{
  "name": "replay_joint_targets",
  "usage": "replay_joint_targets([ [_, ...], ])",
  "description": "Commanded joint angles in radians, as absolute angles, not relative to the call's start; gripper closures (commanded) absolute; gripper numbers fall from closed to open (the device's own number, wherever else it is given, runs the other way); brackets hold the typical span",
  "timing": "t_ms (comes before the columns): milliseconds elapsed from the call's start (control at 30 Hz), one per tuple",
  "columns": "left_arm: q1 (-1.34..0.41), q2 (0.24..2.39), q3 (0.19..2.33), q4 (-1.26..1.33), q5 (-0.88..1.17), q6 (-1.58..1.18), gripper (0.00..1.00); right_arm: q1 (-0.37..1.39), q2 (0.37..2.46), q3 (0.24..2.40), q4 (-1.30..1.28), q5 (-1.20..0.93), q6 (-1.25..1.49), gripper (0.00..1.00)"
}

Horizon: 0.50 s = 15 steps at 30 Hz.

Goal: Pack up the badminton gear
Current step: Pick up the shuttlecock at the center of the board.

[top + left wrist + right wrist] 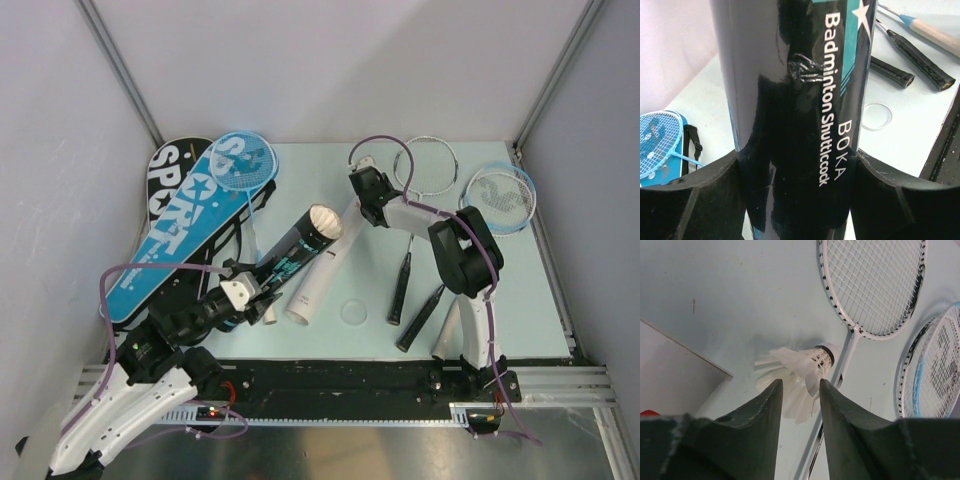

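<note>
My left gripper (252, 293) is shut on the black teal-printed tube (790, 100), holding it tilted off the table with its open end (322, 228) pointing up and away. Beside it the white tube (322, 272) lies on the table. At the back, my right gripper (800, 382) is open. Its fingers stand on either side of the feather skirt of a white shuttlecock (802, 362) lying against the silver racket's shaft. The silver racket (425, 165) and a blue racket (500, 198) lie at the back right. A second blue racket (243, 160) rests on the blue cover (180, 235) and black cover (168, 165).
Black racket handles (402, 285) lie near the right arm's base. A clear round lid (354, 311) sits on the table to the right of the white tube. Walls close in the left, back and right sides.
</note>
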<state>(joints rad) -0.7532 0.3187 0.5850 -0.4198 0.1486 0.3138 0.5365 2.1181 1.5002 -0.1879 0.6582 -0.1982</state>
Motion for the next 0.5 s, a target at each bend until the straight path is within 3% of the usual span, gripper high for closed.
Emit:
replay_joint_targets([
  [0,-0.752,0.313,0.594,-0.331,0.137,0.307,0.59,0.526,2.093,1.522,-0.190,0.680,-0.215,0.64],
  [267,-0.752,0.315,0.588,-0.333,0.122,0.308,0.60,0.533,2.056,1.522,-0.171,0.723,-0.264,0.97],
  [467,-0.753,0.322,0.586,-0.332,0.117,0.310,0.60,0.533,1.964,1.502,-0.177,0.740,-0.282,1.00],
])
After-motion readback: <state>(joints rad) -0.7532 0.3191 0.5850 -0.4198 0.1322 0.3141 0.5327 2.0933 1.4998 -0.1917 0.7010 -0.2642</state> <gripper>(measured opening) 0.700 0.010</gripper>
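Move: The shuttlecock lies right at the right hand's open fingertips, its middle about 2 cm ahead and 2 cm lower, its feather skirt towards the fingers. The white-framed racket's head is some 12 cm ahead and 8 cm to the right; the white tube's far end is about 9 cm to the left and 1 cm back. From the left hand, the shuttlecock is roughly 32 cm ahead, 34 cm right and 20 cm lower. The right fingers shut fully at the shuttlecock's feather edge, easing 1 cm right, then the hand rises 1.5 cm. ##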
